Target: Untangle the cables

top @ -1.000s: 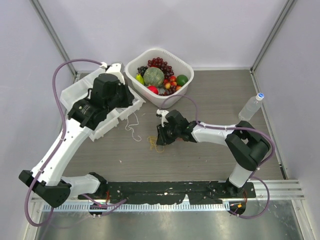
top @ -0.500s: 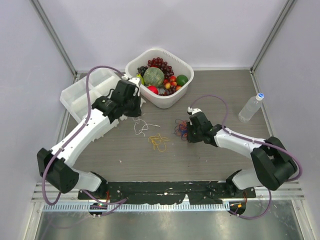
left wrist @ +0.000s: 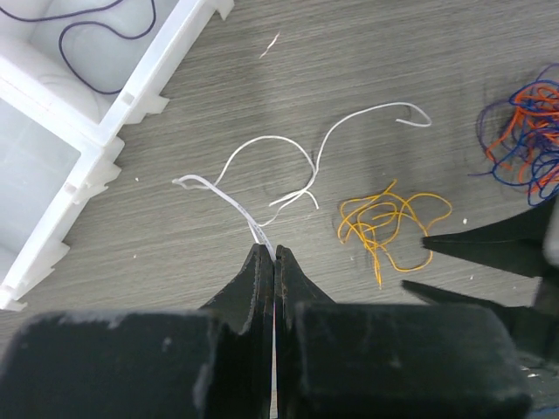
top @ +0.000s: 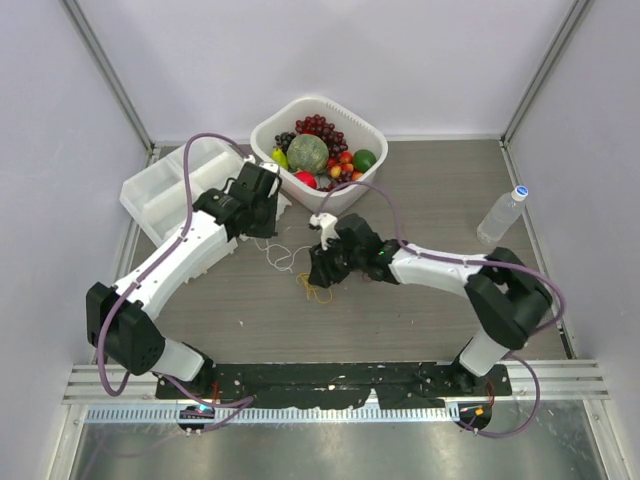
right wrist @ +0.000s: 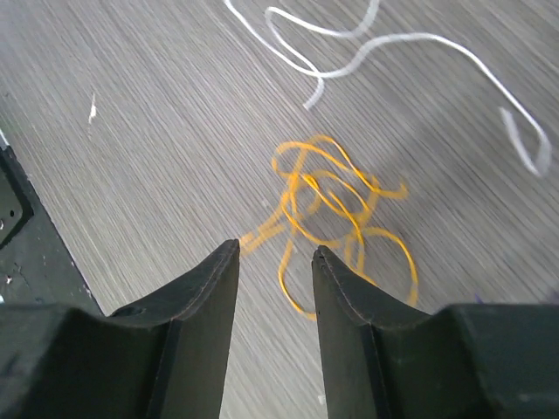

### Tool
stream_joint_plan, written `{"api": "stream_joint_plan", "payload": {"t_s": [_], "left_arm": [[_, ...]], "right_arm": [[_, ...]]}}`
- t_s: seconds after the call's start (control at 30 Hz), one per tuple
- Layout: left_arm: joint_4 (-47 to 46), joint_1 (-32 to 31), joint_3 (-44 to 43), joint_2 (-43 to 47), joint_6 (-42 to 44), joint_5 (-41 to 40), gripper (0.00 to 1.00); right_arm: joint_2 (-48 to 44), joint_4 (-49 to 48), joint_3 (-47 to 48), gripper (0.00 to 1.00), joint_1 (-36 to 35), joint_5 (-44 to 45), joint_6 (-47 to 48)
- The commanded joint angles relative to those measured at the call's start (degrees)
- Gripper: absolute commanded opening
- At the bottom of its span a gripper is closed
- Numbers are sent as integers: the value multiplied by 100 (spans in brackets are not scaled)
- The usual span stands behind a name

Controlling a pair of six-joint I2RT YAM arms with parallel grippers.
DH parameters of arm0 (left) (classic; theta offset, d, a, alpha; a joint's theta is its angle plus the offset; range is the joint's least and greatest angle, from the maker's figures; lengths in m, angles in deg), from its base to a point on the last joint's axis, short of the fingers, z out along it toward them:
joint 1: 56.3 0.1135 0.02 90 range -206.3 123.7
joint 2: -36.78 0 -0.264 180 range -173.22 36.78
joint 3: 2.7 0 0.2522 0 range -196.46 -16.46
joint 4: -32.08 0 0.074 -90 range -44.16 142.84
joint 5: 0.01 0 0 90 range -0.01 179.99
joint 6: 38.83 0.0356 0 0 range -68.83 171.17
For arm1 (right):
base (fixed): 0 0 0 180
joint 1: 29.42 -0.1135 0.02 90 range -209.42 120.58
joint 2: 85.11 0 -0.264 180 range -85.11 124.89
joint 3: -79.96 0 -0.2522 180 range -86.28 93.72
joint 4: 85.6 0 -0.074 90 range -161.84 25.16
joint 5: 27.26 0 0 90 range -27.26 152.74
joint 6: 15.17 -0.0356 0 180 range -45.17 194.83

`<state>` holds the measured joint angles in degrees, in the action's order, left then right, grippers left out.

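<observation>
My left gripper [left wrist: 266, 251] is shut on one end of a white cable [left wrist: 262, 144], which trails in loops over the grey table. A yellow cable [left wrist: 389, 218] lies as a small tangle to its right. My right gripper [right wrist: 275, 253] is open, its fingers just above the near edge of the yellow cable [right wrist: 341, 209]. An orange-and-blue cable tangle [left wrist: 524, 140] lies further right. A dark purple cable [left wrist: 96, 35] rests in the white tray [left wrist: 87, 131]. From above, the left gripper [top: 264, 228] and right gripper [top: 318, 272] flank the white cable [top: 285, 258] and yellow cable [top: 318, 292].
A white bowl [top: 320, 100] full of fruit stands at the back centre. The white compartment tray [top: 150, 190] sits back left under the left arm. A water bottle [top: 500, 215] stands at the right. A black rail [top: 330, 380] runs along the near edge.
My right gripper has swung left from the orange-and-blue tangle to over the yellow cable, and its jaws have spread wider. The left gripper has stayed shut on the white cable.
</observation>
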<state>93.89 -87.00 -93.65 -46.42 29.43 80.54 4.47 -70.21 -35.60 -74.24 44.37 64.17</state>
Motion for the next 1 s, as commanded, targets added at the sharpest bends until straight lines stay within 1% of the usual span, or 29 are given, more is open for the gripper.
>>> {"api": "stream_joint_plan", "payload": {"t_s": [0.0, 0.07, 0.13, 0.2, 0.33, 0.43, 0.53, 0.6, 0.7, 0.73, 0.8, 0.87, 0.9, 0.93, 0.97], "left_arm": [[-129, 151, 256, 251, 73, -4, 0], [-199, 222, 414, 304, 73, 119, 0], [-296, 292, 581, 339, 82, 303, 0], [-436, 319, 731, 348, 99, 496, 0], [-700, 336, 890, 304, 178, 821, 0], [-832, 336, 907, 120, 205, 1182, 0], [-815, 336, 794, -230, 214, 1419, 0], [-780, 336, 688, -477, 222, 1525, 0], [-859, 328, 565, -899, 310, 1788, 0], [-876, 328, 521, -1004, 328, 1859, 1], [-946, 328, 442, -1233, 337, 1964, 4], [-1026, 328, 363, -1418, 363, 2079, 12], [-1026, 336, 328, -1479, 363, 2088, 17], [-1000, 328, 318, -1515, 346, 2027, 28], [-1008, 328, 336, -1524, 319, 1965, 32]], "right_arm": [[690, -645, 627, 45, -308, -282, 64], [954, -813, 768, 44, -317, -159, 2], [1200, -612, 961, 43, -317, 332, -103], [1290, -322, 1006, 42, -308, 1261, -147], [1009, -233, 558, 42, -203, 2231, -147], [641, -224, -3, 42, -36, 2478, -209], [272, -198, -539, 42, 174, 2943, -349], [-45, 65, -829, 42, 385, 3145, -419], [-650, 162, -1138, 42, 640, 3068, -534], [-774, 119, -1269, 42, 711, 2885, -534], [-1248, 83, -1393, 42, 711, 2725, -560], [-1486, 40, -1429, 42, 703, 2576, -604], [-1557, 31, -1429, 42, 711, 2532, -604], [-1627, 39, -1394, 42, 711, 2523, -622], [-1663, 65, -1368, 42, 711, 2549, -631]]}}
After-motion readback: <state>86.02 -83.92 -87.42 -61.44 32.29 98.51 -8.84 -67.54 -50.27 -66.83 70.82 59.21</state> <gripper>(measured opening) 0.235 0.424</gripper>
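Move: The right hand, fingers partly open, hovers about 8 cm above the yellow cable, which lies roughly 2 cm left and 1 cm back; the tangle is some 11 cm right and 4 cm ahead. The left hand grips the white cable; its loose stretch lies about 18 cm below, 4 cm right and 1 cm ahead, with the yellow cable 12 cm right, 7 cm back, and the white tray 17 cm left, 14 cm ahead. Right dips, then sweeps about 18 cm right, dragging yellow cable; left lowers white cable 11 cm and opens. ##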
